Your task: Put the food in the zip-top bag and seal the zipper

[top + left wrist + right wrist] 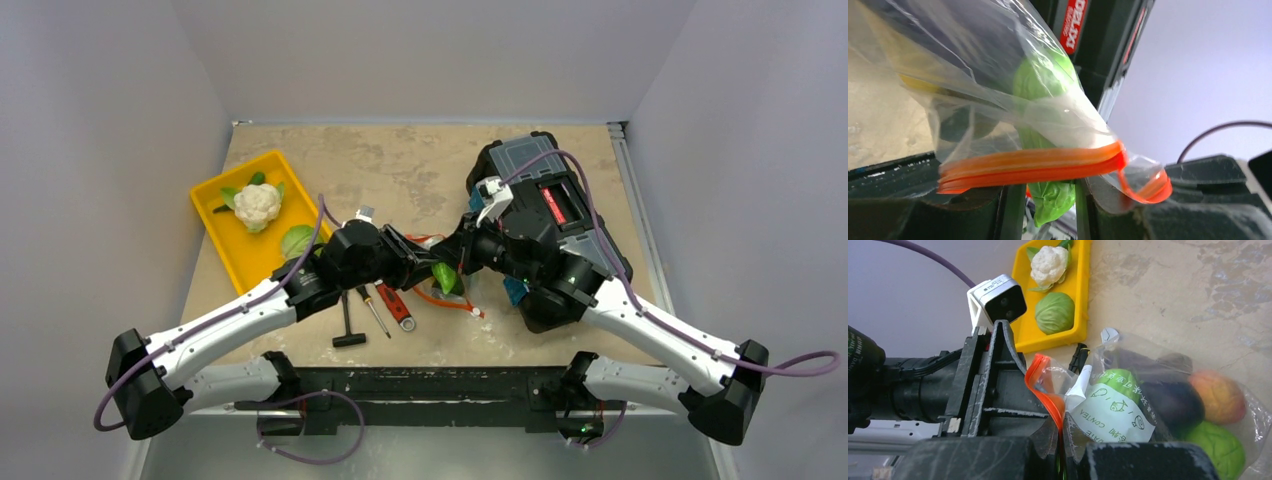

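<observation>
The clear zip-top bag (1148,352) hangs between my two grippers over the middle of the table. My right gripper (1062,436) is shut on its red-orange zipper (1045,390) near one end. Inside the bag lie an orange ball (1218,395), a dark purple eggplant (1173,402) and two green pieces (1215,445), behind a white label (1110,415). My left gripper (1045,200) is shut on a long green piece (1050,200) that runs up past the zipper (1033,167) into the bag's mouth. From above, that green piece (445,277) shows between both grippers.
A yellow tray (245,258) at the left holds a white cauliflower (258,205) and a pale-green cabbage (297,241). A red-handled wrench (397,306), a screwdriver (375,312) and a black hammer lie under the left arm. A black toolbox (545,165) stands at the right.
</observation>
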Robot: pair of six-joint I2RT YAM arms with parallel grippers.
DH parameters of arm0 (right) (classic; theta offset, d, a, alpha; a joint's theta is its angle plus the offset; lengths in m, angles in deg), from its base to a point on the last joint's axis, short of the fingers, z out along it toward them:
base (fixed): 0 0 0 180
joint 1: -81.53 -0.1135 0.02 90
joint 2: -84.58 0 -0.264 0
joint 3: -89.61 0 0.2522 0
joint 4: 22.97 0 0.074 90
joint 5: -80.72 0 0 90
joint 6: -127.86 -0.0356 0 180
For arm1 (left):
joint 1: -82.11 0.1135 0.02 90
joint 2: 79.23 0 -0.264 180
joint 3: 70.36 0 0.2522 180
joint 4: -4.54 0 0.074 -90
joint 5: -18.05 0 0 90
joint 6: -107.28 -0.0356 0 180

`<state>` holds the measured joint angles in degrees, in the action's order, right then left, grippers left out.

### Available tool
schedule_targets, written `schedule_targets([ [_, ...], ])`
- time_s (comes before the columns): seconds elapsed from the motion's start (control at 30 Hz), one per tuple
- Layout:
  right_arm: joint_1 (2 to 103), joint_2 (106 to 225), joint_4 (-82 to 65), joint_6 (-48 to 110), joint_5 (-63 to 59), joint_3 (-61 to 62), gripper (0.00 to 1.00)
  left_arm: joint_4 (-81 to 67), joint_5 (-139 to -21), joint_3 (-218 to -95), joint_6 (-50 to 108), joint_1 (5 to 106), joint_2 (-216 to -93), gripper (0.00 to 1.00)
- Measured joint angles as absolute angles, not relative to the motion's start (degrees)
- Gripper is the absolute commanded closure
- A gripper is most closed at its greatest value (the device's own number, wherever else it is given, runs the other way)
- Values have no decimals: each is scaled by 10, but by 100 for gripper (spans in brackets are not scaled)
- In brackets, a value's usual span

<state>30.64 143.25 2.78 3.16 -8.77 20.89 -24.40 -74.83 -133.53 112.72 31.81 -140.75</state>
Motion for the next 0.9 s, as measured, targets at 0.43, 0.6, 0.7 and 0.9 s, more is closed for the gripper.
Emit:
schedule_targets([
  [0.43,300,1414,12,-19,-97,212,100,-286,-653,-1338,1075,320,-1428,5],
  [0.6,298,1415,22,-22,-97,204,100,-312,-681,-1354,996,322,-1415,5],
  [0.7,298,1415,29,-17,-101,197,100,-314,-717,-1354,937,322,-1379,5],
  [0.9,297,1420,37,-1,-113,196,100,-340,-774,-1370,794,322,-1291,7],
])
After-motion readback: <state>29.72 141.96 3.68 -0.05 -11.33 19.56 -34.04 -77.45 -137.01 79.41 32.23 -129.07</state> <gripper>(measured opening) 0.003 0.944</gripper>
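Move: The left hand holds the long green vegetable part-way into the bag's mouth; the food already in the bag lies about 4 cm back, 5 cm right and roughly 11 cm below this hand. On the table, 20-odd cm below, the red wrench lies some 7 cm back and 10 cm left, the screwdriver about 10 cm back and 16 cm left. From the right hand, pinching the rim, the bagged food is around 7 cm back, 4 cm right and 14 cm lower. The left fingers let go of the long green vegetable inside the bag: still gripping, the hand first eases forward and down about 3 cm, spreads wide at the bottom, then draws back, up and left out of the mouth, some 10 cm in all, its fingers tipping up about 30 degrees. The right hand keeps its pinch on the orange rim and lifts about 2 cm. ##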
